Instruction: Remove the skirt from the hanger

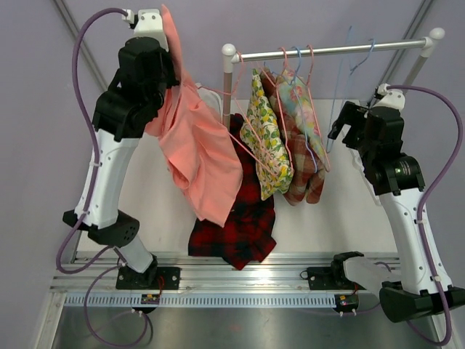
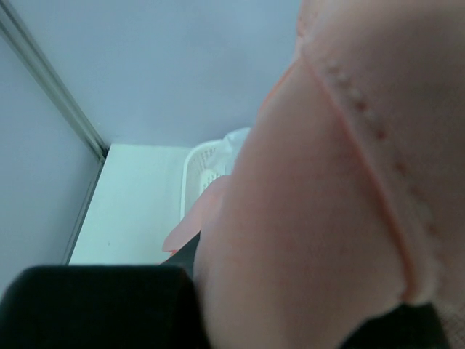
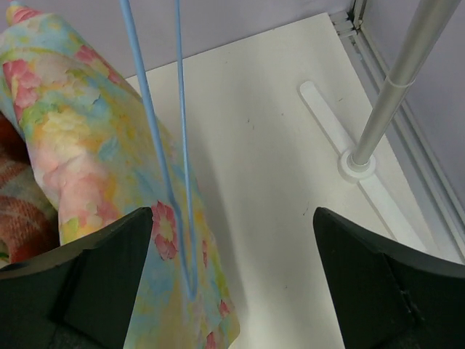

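Note:
The salmon-pink skirt (image 1: 197,154) hangs from my left gripper (image 1: 161,27), which is raised high at the back left and shut on the fabric's top edge. In the left wrist view the skirt (image 2: 327,218) fills much of the picture and hides part of the jaws, but both dark fingers show at the bottom. An empty blue wire hanger (image 1: 340,94) hangs on the rail at the right. My right gripper (image 1: 340,122) stands open just beside it. In the right wrist view the hanger's wires (image 3: 166,145) run down past the left finger, with nothing gripped by the right gripper (image 3: 232,218).
The rail (image 1: 334,49) carries two pink hangers and a blue one with a lemon-print garment (image 1: 265,138), a pastel floral one (image 3: 87,153) and a red checked one (image 1: 301,174). A dark red plaid garment (image 1: 243,218) lies on the white surface. A white basket (image 2: 207,163) sits behind. The rail post's foot (image 3: 357,163) is at the right.

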`<state>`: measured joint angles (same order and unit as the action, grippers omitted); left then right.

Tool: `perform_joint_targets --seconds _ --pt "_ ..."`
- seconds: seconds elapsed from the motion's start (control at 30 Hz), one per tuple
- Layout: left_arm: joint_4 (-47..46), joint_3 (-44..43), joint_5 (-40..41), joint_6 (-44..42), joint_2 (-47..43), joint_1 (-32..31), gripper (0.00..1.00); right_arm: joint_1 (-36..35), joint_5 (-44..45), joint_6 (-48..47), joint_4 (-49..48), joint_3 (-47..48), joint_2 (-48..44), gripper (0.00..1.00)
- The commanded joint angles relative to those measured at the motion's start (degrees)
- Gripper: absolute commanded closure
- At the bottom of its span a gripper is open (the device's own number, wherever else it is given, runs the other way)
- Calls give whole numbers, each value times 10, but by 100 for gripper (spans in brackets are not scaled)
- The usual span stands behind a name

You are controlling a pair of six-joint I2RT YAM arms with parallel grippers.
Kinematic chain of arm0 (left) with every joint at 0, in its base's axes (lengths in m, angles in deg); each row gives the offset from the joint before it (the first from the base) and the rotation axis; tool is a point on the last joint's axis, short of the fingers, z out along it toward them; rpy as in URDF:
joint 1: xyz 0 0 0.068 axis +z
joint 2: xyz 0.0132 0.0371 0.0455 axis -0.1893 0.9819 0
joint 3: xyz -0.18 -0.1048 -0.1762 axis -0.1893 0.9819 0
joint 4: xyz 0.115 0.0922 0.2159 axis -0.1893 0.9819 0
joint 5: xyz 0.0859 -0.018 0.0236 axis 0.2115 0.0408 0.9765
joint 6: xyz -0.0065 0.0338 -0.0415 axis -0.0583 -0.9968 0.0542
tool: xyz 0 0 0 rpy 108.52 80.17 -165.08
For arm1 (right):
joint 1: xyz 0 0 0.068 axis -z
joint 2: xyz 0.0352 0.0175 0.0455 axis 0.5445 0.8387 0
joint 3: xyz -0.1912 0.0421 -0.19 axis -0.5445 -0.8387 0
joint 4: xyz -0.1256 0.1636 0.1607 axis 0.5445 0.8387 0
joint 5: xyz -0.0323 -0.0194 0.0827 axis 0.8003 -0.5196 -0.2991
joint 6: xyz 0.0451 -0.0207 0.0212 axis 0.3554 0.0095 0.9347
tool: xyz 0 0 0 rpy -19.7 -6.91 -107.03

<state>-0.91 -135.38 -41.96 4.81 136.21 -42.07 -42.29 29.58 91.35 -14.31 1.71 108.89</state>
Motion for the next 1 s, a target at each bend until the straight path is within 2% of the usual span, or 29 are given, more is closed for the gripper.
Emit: perform_joint_targets --seconds 0.0,0.07,0.13,0.2,0.27,0.3,0.37,0.4,0.47,0.53,0.57,0.6,0.7,0.8,0.83,0.97 --pt "-210 -11 -92 -35 24 49 100 2 -30 32 -20 -28 -46 0" --pt "-261 -12 -100 -58 59 64 100 2 -49 37 -23 -52 -54 1" --pt "-351 -4 -123 -98 80 71 100 2 -60 39 -28 -74 -65 1" --pt "-429 -24 -105 -128 128 72 100 2 -64 39 -29 -86 -75 1" --pt "-435 -108 -88 -146 185 78 100 2 -62 35 -32 -100 -81 0" --pt "-434 -116 -82 -141 224 82 100 2 -59 35 -34 -103 -88 1" --pt "-468 -72 -79 -123 229 87 95 2 -58 34 -36 -107 -95 0" --pt "-479 2 -60 -118 221 88 94 2 -58 34 -37 -106 -100 0" --pt "-484 60 -52 -85 221 92 92 2 -65 36 -36 -98 -102 1" --pt "-467 108 -27 -52 236 93 71 2 -71 40 -32 -86 -106 1" --pt "-430 112 -14 -38 242 94 50 2 -82 41 -31 -82 -108 1" --pt "-405 108 15 -23 248 95 2 2 -87 42 -29 -80 -114 0" --pt "-325 119 35 45 236 108 1 2 -97 44 -19 -65 -127 1" --pt "-344 210 43 55 150 109 1 2 -97 42 -2 -50 -142 1" --pt "-353 258 42 54 94 109 1 2 -98 44 2 -43 -144 1" --pt "-334 336 33 58 -30 102 1 2 -109 53 17 -32 -160 1"
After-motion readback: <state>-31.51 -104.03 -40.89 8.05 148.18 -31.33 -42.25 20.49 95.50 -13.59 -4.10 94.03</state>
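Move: My left hand holds the pink skirt high, with the white basket about 19 cm ahead, 1 cm left and some 45 cm below. From that hand the rack's left post is about 12 cm right and 1 cm back, its middle 25 cm lower; the red plaid cloth lies about 16 cm back, 15 cm right and 49 cm down. From my right hand the basket is roughly 22 cm ahead, 45 cm left and 32 cm down. I swing my left hand, still pinching the skirt, some 20 cm forward past the rack post until it is out over the basket, nearly level at first with the fingers tipping up about 15 degrees. Then I plunge about 22 cm, fling the fingers wide open to let the skirt go, and begin drawing back. My empty, open right hand eases back about 6 cm, dipping and then rising. ##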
